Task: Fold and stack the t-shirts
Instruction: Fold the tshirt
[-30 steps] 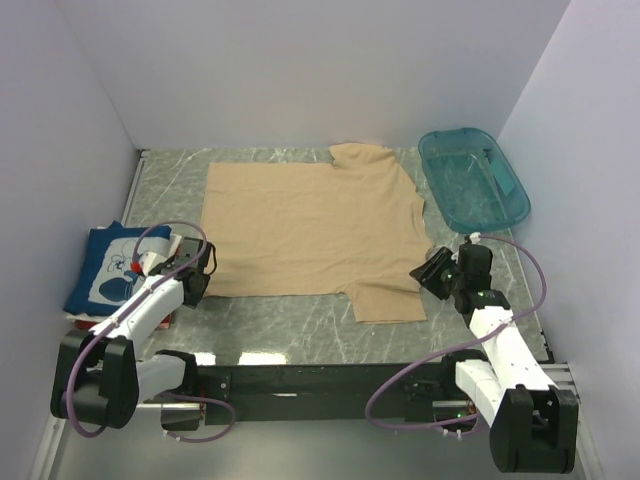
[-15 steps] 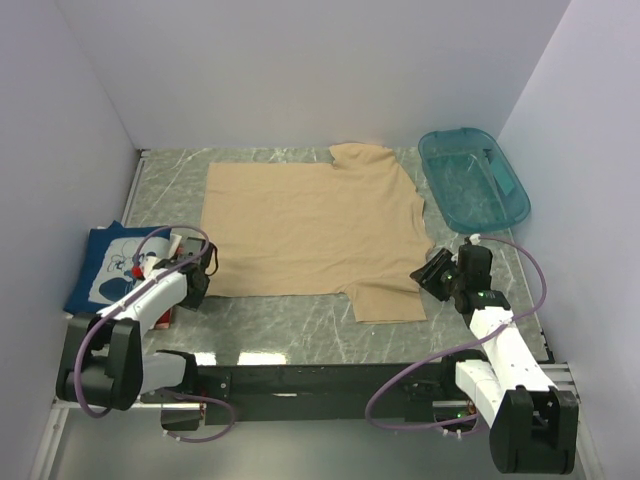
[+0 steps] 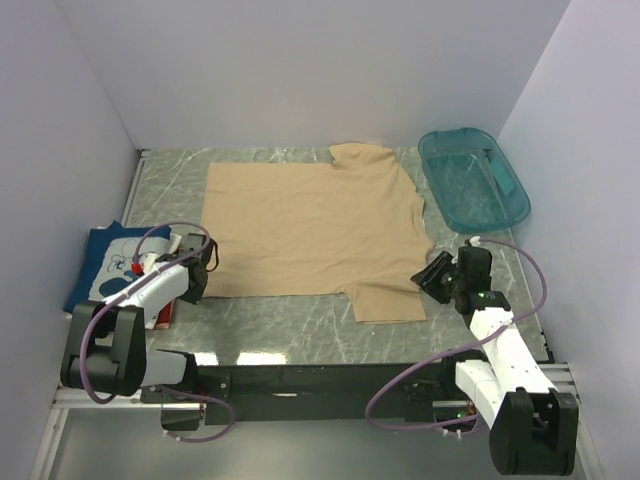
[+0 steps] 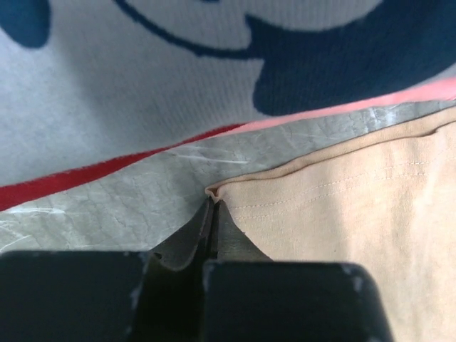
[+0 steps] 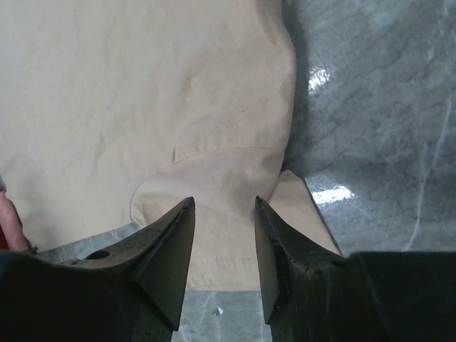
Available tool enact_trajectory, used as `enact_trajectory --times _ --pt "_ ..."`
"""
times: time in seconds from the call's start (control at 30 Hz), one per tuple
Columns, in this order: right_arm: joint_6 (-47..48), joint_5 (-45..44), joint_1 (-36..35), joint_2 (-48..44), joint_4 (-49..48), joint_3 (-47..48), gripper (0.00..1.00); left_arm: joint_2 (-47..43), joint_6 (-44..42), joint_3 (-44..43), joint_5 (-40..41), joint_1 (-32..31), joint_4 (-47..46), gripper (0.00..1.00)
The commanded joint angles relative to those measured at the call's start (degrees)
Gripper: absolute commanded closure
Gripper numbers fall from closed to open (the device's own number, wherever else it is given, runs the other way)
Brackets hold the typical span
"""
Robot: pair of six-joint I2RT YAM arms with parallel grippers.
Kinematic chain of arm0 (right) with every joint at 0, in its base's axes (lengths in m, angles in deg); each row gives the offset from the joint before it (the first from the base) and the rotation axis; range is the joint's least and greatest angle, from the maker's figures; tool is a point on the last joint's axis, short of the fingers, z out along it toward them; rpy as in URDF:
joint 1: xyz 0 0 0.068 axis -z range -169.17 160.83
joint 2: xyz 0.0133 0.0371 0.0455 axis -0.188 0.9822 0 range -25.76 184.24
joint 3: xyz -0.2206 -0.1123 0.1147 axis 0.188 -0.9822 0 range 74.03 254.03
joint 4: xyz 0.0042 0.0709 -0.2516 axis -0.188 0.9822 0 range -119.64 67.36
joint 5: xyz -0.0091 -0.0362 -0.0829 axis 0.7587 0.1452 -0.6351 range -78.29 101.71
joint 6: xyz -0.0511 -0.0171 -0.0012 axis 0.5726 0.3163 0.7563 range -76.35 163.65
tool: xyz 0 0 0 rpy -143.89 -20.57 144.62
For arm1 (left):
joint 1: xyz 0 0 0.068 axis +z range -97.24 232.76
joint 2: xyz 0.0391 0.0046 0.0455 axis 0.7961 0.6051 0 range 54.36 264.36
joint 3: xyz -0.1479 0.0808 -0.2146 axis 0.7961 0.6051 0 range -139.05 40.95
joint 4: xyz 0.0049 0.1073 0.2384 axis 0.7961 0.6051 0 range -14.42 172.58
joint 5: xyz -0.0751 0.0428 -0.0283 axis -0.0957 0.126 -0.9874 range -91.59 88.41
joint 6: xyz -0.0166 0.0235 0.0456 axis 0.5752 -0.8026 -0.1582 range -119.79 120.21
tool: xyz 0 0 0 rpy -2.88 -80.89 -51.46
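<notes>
The tan t-shirt lies spread flat in the middle of the table. My left gripper sits at its near left hem corner. In the left wrist view the left gripper is shut, with the tan t-shirt's corner pinched at the tips. The folded navy t-shirt with the white print lies at the left on a red t-shirt. My right gripper is open; in the right wrist view the right gripper is over the near sleeve of the tan t-shirt, with nothing gripped.
A teal plastic tub stands at the back right beside the tan shirt's far sleeve. White walls close in the table on the left, back and right. Marbled table surface shows along the near edge.
My left gripper has shut on the tan t-shirt's hem corner, and the left arm has shifted a little. The right gripper stays open over the sleeve.
</notes>
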Motion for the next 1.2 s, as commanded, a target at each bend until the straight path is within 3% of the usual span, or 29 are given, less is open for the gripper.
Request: enact_trajectory --times 0.0,0.4,1.17 --pt "-0.91 -1.6 -0.15 -1.2 2.23 2.55 0.54 -1.56 -1.06 -0.92 1.49 0.41 1.49 0.99" --pt "-7.67 -12.68 -0.07 -2.26 12.35 1.76 0.53 -13.96 -7.21 -2.33 2.2 0.49 1.24 0.99" --pt "-12.33 -7.14 -1.29 3.28 13.23 -3.69 0.55 -11.15 -8.45 -1.8 -0.53 0.49 -2.37 0.99"
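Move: The left hand, fingers shut, already holds the t-shirt's near hem corner between its tips; the far hem corner lies about 30 cm straight ahead, and the folded stack some 17 cm to its left and 5 cm farther out. From the right hand, the near sleeve's outer corner is about 5 cm back, 1 cm right and 6 cm below; the sleeve's inner corner is 6 cm back and 14 cm left, the bin 25 cm ahead and 11 cm right. Keeping its pinch on the near hem corner, the left hand lifts it about 5 cm straight off the table, its fingertips tilting some 10 degrees outward, then hovers there, easing a little forward. The right hand, fingers staying open, draws back and down about 5 cm each, swinging some 2.5 cm right on the way and a little left again at the end, while its fingers tip about 20 degrees steeper and turn slightly clockwise, to arrive low around the near sleeve's outer corner without closing. ##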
